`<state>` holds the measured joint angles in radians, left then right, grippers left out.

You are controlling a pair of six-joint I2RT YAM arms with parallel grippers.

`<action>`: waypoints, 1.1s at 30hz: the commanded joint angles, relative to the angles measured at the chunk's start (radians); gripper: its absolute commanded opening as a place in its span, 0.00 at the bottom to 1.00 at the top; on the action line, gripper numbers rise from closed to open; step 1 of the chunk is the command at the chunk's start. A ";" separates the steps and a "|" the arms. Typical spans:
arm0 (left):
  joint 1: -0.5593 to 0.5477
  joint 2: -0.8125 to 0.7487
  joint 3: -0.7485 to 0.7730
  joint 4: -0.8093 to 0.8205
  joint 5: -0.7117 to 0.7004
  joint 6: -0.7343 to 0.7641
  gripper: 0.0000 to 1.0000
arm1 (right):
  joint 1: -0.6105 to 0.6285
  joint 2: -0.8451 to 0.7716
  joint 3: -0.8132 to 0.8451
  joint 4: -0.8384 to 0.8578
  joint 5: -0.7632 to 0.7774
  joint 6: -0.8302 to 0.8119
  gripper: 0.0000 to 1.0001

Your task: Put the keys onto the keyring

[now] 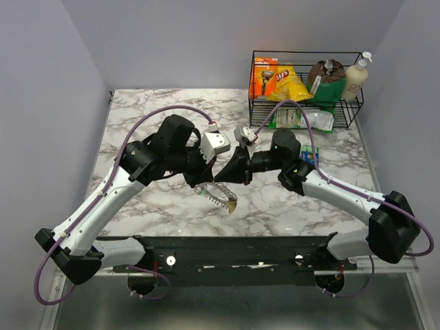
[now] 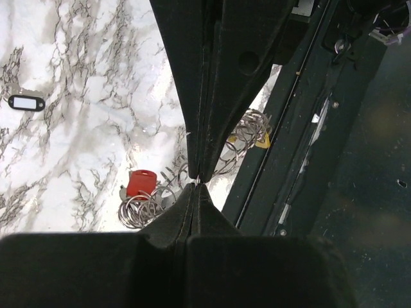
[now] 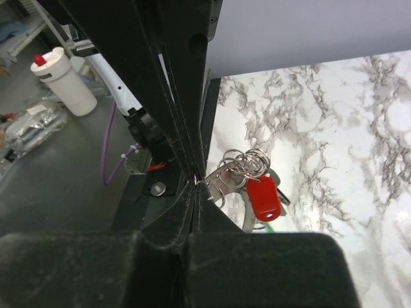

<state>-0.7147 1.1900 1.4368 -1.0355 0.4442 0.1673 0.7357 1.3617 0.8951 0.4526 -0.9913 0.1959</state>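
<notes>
The keyring (image 1: pixel 218 194) hangs well above the marble near the table's middle, a yellow-gold piece (image 1: pixel 232 204) at its right end. Both grippers meet over it. My left gripper (image 1: pixel 206 177) is shut, its tips pinching the ring's wire (image 2: pixel 247 128). A red-headed key (image 2: pixel 141 183) and small split rings (image 2: pixel 137 210) hang at the left of that view. My right gripper (image 1: pixel 230 175) is also shut, with the ring's wire caught at its tips (image 3: pixel 196 181). Beside it hang the red key (image 3: pixel 263 196), looped rings (image 3: pixel 243 163) and a sliver of a green key (image 3: pixel 273 226).
A black wire basket (image 1: pixel 256 96) holding snack bags and bottles stands at the back right. A blue packet (image 1: pixel 309 157) lies near the right arm. A small dark oval clip (image 2: pixel 26 101) rests on the marble. The black mounting rail (image 1: pixel 227 251) runs along the near edge.
</notes>
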 commanded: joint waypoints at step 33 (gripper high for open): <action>-0.006 -0.209 -0.130 0.353 -0.151 -0.158 0.59 | 0.001 -0.105 -0.088 0.193 0.114 0.115 0.01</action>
<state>-0.7158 1.0592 1.3426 -0.8291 0.3676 0.0788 0.7357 1.3174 0.8345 0.5388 -0.9310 0.2718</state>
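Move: My left and right fingertips meet at the same spot on the keyring, both shut on it, so the pinched part lies right at each hand, within about 1 cm. From the left hand, the red tag hangs about 4 cm ahead and 3 cm lower, neither left nor right. The yellow tag is roughly 6 cm back, 6 cm to the right and 5 cm below. I let go of the keyring with my left hand: after barely stirring, its fingers spread to a bit over half open while it lifts about 3 cm, easing forward some 1.5 cm late on and tilting its fingertips up towards level by about 10 degrees. My right hand stays nearly in place and keeps its shut pinch on the keyring. ##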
